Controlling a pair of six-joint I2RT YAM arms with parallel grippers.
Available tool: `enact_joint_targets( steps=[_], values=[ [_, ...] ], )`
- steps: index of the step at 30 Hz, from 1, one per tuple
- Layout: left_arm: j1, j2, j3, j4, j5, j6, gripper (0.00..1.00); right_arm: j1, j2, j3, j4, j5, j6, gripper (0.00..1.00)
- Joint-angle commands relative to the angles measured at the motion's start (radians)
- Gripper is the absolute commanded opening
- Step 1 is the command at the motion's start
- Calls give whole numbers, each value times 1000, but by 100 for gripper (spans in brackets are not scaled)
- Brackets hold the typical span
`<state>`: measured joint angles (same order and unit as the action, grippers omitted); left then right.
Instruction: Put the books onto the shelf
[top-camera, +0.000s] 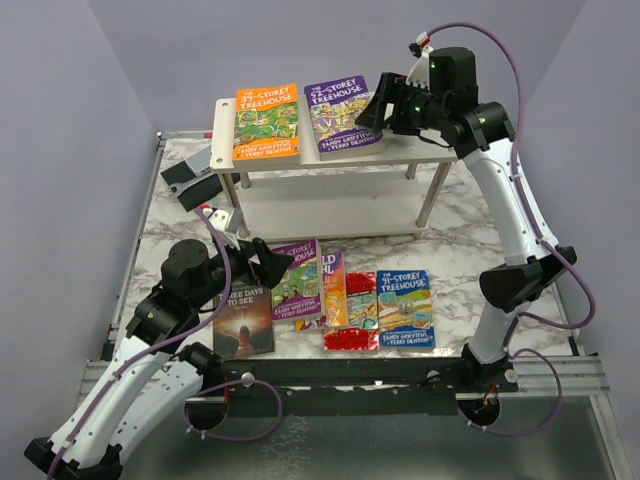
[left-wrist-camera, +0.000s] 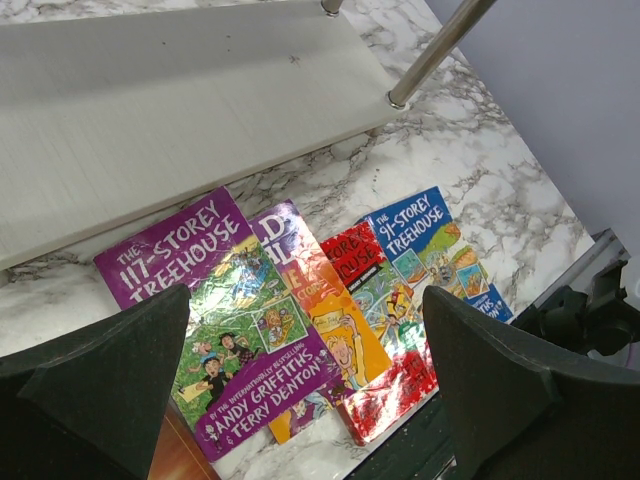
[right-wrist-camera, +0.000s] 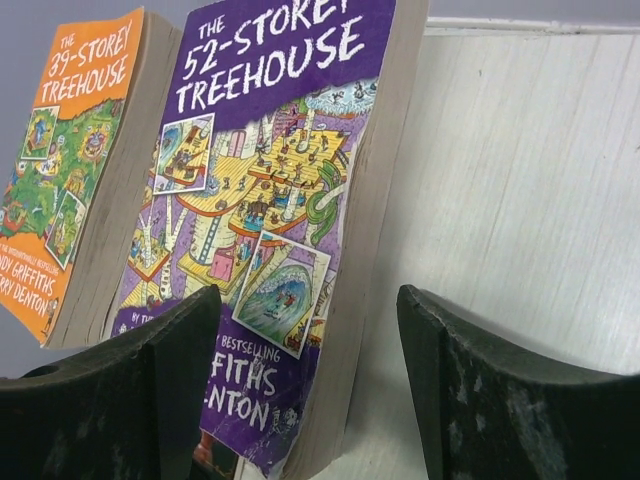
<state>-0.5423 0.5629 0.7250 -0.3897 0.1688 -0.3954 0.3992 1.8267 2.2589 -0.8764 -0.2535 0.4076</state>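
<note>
Two books lie flat on the top board of the shelf (top-camera: 400, 152): an orange one (top-camera: 267, 122) and a purple "52-Storey" one (top-camera: 342, 117). My right gripper (top-camera: 372, 112) hovers open at the purple book's right edge (right-wrist-camera: 270, 200); that edge runs between the fingers (right-wrist-camera: 308, 300), and a gap separates it from the right finger (right-wrist-camera: 470, 370). Several more books lie on the marble table in front of the shelf: a dark one (top-camera: 243, 322), a purple one (left-wrist-camera: 225, 310), a Roald Dahl (left-wrist-camera: 330, 310), a red one (left-wrist-camera: 375, 290) and a blue one (left-wrist-camera: 430, 245). Over the purple one hangs my left gripper (left-wrist-camera: 305, 300), open and empty.
A flat grey-black device (top-camera: 190, 175) sits left of the shelf, with a small silver piece (top-camera: 220, 215) beside it. The shelf's lower board (left-wrist-camera: 180, 110) and metal legs (left-wrist-camera: 430, 55) stand just behind the table books. Grey walls enclose the table.
</note>
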Motion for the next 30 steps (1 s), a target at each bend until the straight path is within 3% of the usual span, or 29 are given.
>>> enact_joint_targets(
  steps=[1, 20, 30],
  values=[
    [7, -5, -13, 22, 25, 13, 99, 18, 48, 21, -38, -4, -27, 74],
    [10, -2, -15, 23, 29, 13, 99, 96, 34, -2, -50, 43, -55, 55],
    [12, -2, -14, 23, 29, 12, 99, 101, 17, -23, -54, 60, -69, 37]
  ],
)
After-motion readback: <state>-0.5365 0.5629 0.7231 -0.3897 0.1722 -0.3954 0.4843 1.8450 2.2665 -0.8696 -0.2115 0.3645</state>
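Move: The 52-Storey book lies slightly askew on the shelf top, its middle about 6 cm left of my right hand, 3 cm ahead and 2 cm lower; my open fingers straddle its right edge near the front. The 39-Storey book lies some 21 cm left and 1 cm ahead, the shelf's right end about 16 cm right and 1 cm ahead. From my left hand, the 52-Storey book is roughly 24 cm ahead, 11 cm right and 13 cm higher. With my right hand I sweep about 3 cm left across the shelf top towards the 39-Storey book, easing back roughly 1 cm as well. My fingers close from about three-quarters to under half open; the right-hand finger comes up against the 52-Storey book's right side and pushes it left, while the other stays over its cover. ##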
